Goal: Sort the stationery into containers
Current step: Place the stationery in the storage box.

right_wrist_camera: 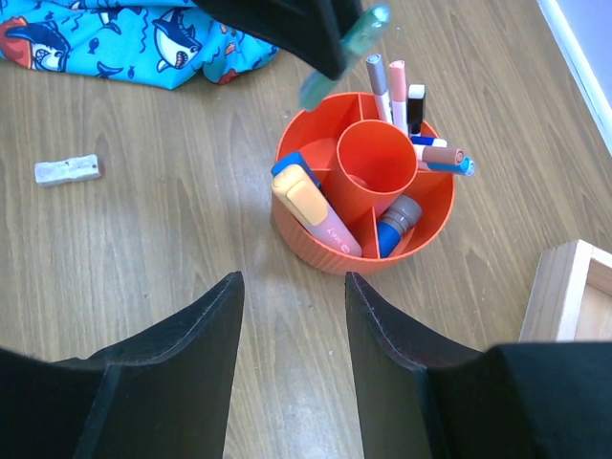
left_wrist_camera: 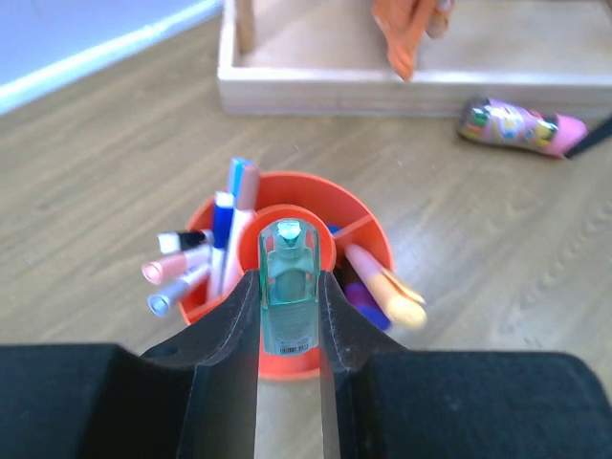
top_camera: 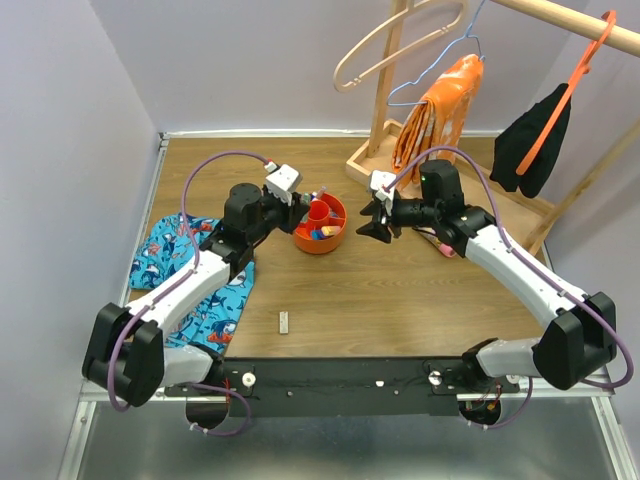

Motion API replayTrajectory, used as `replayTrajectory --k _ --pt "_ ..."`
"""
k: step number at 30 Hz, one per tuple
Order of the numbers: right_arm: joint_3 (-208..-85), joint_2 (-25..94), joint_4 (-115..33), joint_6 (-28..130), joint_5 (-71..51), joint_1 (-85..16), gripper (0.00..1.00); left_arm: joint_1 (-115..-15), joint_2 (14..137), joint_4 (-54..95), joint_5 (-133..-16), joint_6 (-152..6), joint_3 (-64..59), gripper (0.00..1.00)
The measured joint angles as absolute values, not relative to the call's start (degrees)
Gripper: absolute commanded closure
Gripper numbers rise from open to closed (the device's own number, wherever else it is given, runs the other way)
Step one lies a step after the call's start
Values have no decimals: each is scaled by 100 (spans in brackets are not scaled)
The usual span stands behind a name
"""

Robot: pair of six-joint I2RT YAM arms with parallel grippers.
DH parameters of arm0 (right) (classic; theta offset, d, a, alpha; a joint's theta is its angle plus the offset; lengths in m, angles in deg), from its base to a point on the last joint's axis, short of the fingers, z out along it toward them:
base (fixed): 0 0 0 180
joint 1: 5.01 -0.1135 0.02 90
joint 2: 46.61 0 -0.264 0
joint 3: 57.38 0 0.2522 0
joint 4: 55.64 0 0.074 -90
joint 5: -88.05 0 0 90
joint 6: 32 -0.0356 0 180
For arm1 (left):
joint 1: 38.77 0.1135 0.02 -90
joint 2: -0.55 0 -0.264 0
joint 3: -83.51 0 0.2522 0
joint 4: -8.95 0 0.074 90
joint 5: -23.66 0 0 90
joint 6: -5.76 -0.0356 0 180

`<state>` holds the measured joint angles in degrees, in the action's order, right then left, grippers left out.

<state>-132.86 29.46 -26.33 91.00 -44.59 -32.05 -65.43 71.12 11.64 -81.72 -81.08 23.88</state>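
Note:
The red-orange bowl (top_camera: pixel 320 238) stands mid-table with a central cup and divided compartments. My left gripper (left_wrist_camera: pixel 290 279) hovers just above it, shut on a pale green highlighter (left_wrist_camera: pixel 290 292) whose tip points over the central cup (left_wrist_camera: pixel 320 251). In the right wrist view the same highlighter (right_wrist_camera: pixel 364 23) hangs tilted from the left gripper's black fingers (right_wrist_camera: pixel 287 29). Pink, white and blue pens (left_wrist_camera: pixel 186 268) lean in one compartment, and a peach highlighter (right_wrist_camera: pixel 311 212) and a blue grey-capped marker (right_wrist_camera: pixel 395 223) lie in others. My right gripper (right_wrist_camera: pixel 292 287) is open and empty, just to the right of the bowl (right_wrist_camera: pixel 316 247).
A blue shark-print cloth (top_camera: pixel 190 270) lies at the left. A small white eraser (top_camera: pixel 284 321) rests near the front. The wooden rack base (top_camera: pixel 400 160) stands behind, with orange (top_camera: pixel 440 110) and black (top_camera: pixel 535 140) garments on hangers. A pink patterned object (left_wrist_camera: pixel 521 126) lies by the base.

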Motion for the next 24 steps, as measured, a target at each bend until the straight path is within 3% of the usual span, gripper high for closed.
replayTrajectory --k 20,21,22,24 --pt "-13198 3280 -2880 8888 -4306 -3205 46 -6261 7979 -545 -7938 -8071 3326 100" --pt "-13198 3291 -2880 8888 -4306 -3205 46 -6261 8004 -613 -7938 -8053 3354 96" --pt "-13201 3300 -2878 8886 -4306 -3205 46 -6261 8012 -659 -7938 -8047 3372 78" --pt "-13201 3300 -2878 8888 -4303 -3205 46 -6261 8012 -737 -7938 -8036 3406 60"
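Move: Some 17 cm below the left hand, which holds the green bottle, sits the orange storage box, its middle about 4 cm ahead and 4 cm to the right. The leaning pens are roughly 7 cm ahead, 1 cm right and 13 cm down; the peach marker about 2 cm ahead, 7 cm right and 14 cm down. The white eraser lies 21 cm back, 5 cm left on the table. From the right hand, the box is about 7 cm ahead, 13 cm left and 18 cm down. Still pinching the green bottle, the left hand first eases a little over 2 cm forward, then sinks about 7 cm towards the near-left compartment of the orange box, shifting some 2 cm left on the way and stopping at the end. Its fingers keep their hold and the wrist hardly turns. The empty right hand dips about 2 cm, fingers still open. ##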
